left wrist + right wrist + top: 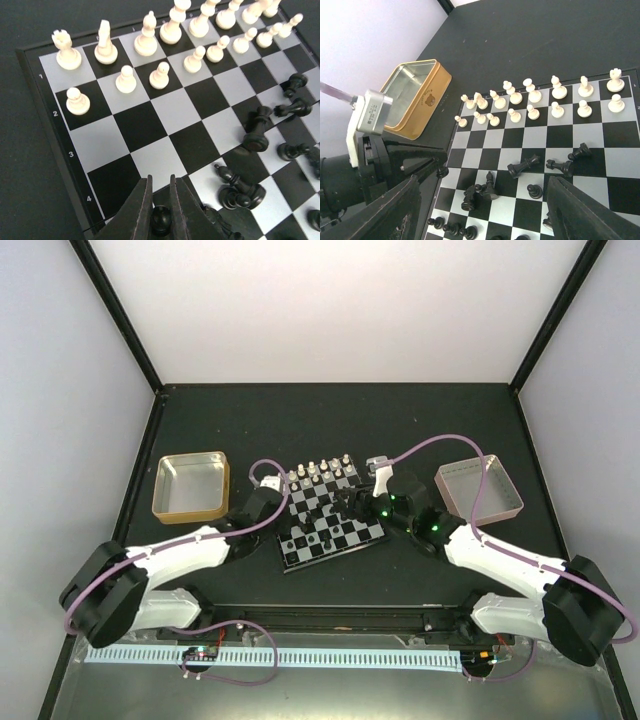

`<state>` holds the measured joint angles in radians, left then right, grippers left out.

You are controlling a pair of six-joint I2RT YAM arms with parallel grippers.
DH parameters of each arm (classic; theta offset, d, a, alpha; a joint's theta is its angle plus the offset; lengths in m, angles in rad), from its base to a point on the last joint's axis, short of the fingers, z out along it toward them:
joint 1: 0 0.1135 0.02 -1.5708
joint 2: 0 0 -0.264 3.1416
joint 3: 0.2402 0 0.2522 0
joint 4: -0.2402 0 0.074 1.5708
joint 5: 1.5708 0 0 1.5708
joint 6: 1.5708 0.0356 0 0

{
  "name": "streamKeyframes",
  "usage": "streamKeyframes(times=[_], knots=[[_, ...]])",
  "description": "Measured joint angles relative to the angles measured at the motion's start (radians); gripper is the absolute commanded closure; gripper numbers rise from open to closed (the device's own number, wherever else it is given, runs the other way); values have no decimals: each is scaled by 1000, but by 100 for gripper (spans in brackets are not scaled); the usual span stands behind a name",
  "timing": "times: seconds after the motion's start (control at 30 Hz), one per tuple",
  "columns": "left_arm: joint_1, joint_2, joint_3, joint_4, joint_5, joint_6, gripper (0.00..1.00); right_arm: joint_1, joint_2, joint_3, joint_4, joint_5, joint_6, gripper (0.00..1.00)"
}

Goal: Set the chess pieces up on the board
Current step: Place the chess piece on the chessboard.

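Note:
The board [345, 502] lies between my arms. White chess pieces [150, 40] stand in two rows along its far side [535, 100]. Black chess pieces lie tumbled on the middle squares, among them a fallen queen [522, 166] and a leaning bishop [230, 177]. A few black pawns [450, 227] stand in a row at the near left corner. My left gripper [160, 182] hangs over the board's left edge, shut on a black pawn [161, 220]. My right gripper [485, 185] hovers above the black pieces, wide open and holding nothing.
A gold tin [190, 485] sits left of the board and also appears in the right wrist view [415, 97]. A shallow pinkish tray [478, 488] sits right of the board. Dark matting covers the table [330, 420], with white walls around it.

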<state>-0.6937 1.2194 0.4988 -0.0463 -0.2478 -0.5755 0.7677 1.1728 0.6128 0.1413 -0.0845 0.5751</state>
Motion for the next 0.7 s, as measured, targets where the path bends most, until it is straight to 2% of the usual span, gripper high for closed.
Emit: streamKeyframes(times=[0.17,0.43,0.53,0.7], knots=[[-30,79,-22,69,-27,2,88,0,0,0,-11,6,-1,30],[-60,92,-32,61,-40,-7,49,-1,0,0,-17,14,-2,31],[-60,47,-10,-31,-36,-22,44,-1,0,0,-20,14,-1,30],[-53,17,102,-179,-3,-42,46,-3,0,0,-23,14,0,31]])
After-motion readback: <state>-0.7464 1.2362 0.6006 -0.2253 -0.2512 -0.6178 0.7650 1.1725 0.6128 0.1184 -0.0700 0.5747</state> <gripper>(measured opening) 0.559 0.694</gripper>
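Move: The left gripper holds a black chess piece; its spot on the board's left side, in front of rank 4, lies about 1 cm back, 1 cm right and 5 cm below. From that hand, a lying black piece is 2 cm back and 4 cm right, a standing black piece 6 cm back and 1 cm right, a white pawn 7 cm straight ahead. From the right hand the spot is about 11 cm left, level, and 14 cm below. Lower the left gripper almost straight down about 3 cm, easing slightly back and right, to stand the held black piece on the board beside the lying black ones. Then open the fingers to about half, drift a touch farther back, and lift some 3.5 cm clear, the wrist nearly unturned. ##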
